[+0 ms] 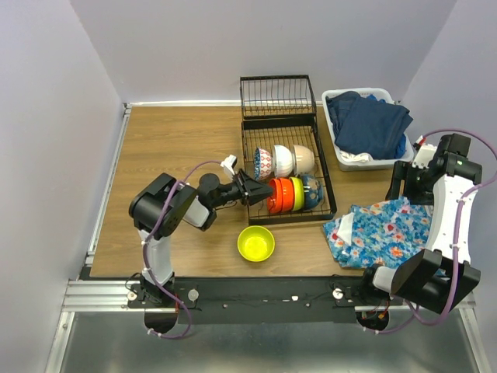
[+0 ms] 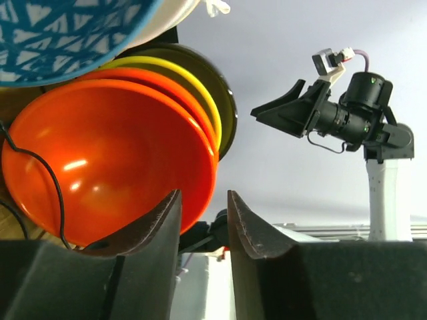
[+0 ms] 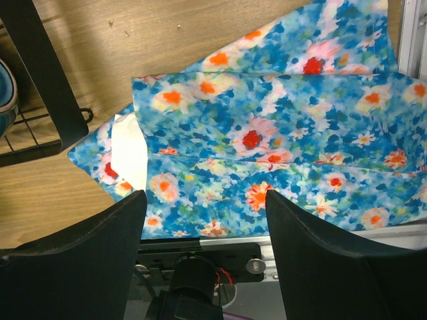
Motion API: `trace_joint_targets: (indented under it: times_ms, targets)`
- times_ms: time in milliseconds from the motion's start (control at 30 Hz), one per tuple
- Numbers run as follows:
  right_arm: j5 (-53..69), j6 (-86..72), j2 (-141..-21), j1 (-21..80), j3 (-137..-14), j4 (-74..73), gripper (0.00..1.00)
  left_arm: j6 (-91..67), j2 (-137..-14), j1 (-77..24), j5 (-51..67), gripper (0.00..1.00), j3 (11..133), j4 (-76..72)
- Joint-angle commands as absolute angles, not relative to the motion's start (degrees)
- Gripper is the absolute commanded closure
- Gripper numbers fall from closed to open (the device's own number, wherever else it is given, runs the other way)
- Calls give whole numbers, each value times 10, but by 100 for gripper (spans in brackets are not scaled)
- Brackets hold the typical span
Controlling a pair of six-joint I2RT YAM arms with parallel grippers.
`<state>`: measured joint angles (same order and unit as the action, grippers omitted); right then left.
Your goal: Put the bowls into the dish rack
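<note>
The black wire dish rack (image 1: 277, 95) stands at the back middle of the table. In its slotted section stand a red-blue patterned bowl (image 1: 263, 163), a white bowl (image 1: 282, 161) and a cream bowl (image 1: 304, 158). In front of them stand two orange bowls (image 1: 279, 196), a yellow-green one (image 1: 297, 194) and a blue one (image 1: 311, 190). A lime green bowl (image 1: 255, 243) sits on the table in front of the rack. My left gripper (image 1: 260, 190) is at the nearest orange bowl (image 2: 107, 160); its jaws (image 2: 203, 193) stand slightly open with nothing between them. My right gripper (image 3: 207, 197) hangs open above a floral cloth (image 3: 267, 133).
A white tub (image 1: 361, 164) holding dark blue clothes stands right of the rack. The floral cloth (image 1: 380, 229) lies on the table at front right. The rack's front corner (image 3: 40, 73) is close to the cloth. Grey walls enclose the wooden table (image 1: 178, 148).
</note>
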<state>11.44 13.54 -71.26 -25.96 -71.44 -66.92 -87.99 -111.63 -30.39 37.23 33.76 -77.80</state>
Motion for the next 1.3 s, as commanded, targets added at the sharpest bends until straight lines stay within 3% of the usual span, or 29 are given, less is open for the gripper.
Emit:
trace_joint_targets:
  times_ms: [0,300,400,533,667,833,1033,1267]
  targets:
    - [119,136,-716,-258,-711,-657,20,-794,-1060,-293,405,56,325,-806]
    - [139,136,-727,-258,-728,-649,20,-666,-956,-251,475,52,324,-584]
    - [158,128,-729,-258,-737,-639,20,-520,-884,-233,516,52,352,-425]
    - [189,127,-726,-258,-742,-621,20,-156,-766,-242,518,51,424,-60]
    - [219,148,-717,-258,-728,-595,20,318,-690,-277,518,45,503,243]
    - [260,184,-699,-258,-701,-577,20,625,-686,-337,450,35,577,558]
    - [305,179,-661,-258,-659,-542,20,631,-689,-462,289,33,531,557]
    - [327,150,-641,-258,-645,-504,20,521,-704,-546,217,33,493,434]
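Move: The yellow bowl lies on the table about 15 cm back from the left hand, nearly level with it sideways (1 cm left) and some 10 cm below. The racked orange bowl's middle is around 2 cm ahead, 5 cm right and 5 cm down; the patterned bowl is roughly 9 cm ahead, level sideways and 5 cm down. From the right hand the yellow bowl lies some 44 cm left, 9 cm back and 15 cm lower. The left hand leaves the racked orange bowl, first going left and about 9 cm up while the wrist swings over, then sweeping some 18 cm back and down past its starting height, ending short of the yellow bowl on its left side, fingers opened wider and now pointing steeply down and to the right. Meanwhile the right hand, its fingers still open and empty, drifts about 5 cm forward and left above the floral cloth with its fingers tilting up roughly 20 degrees. ##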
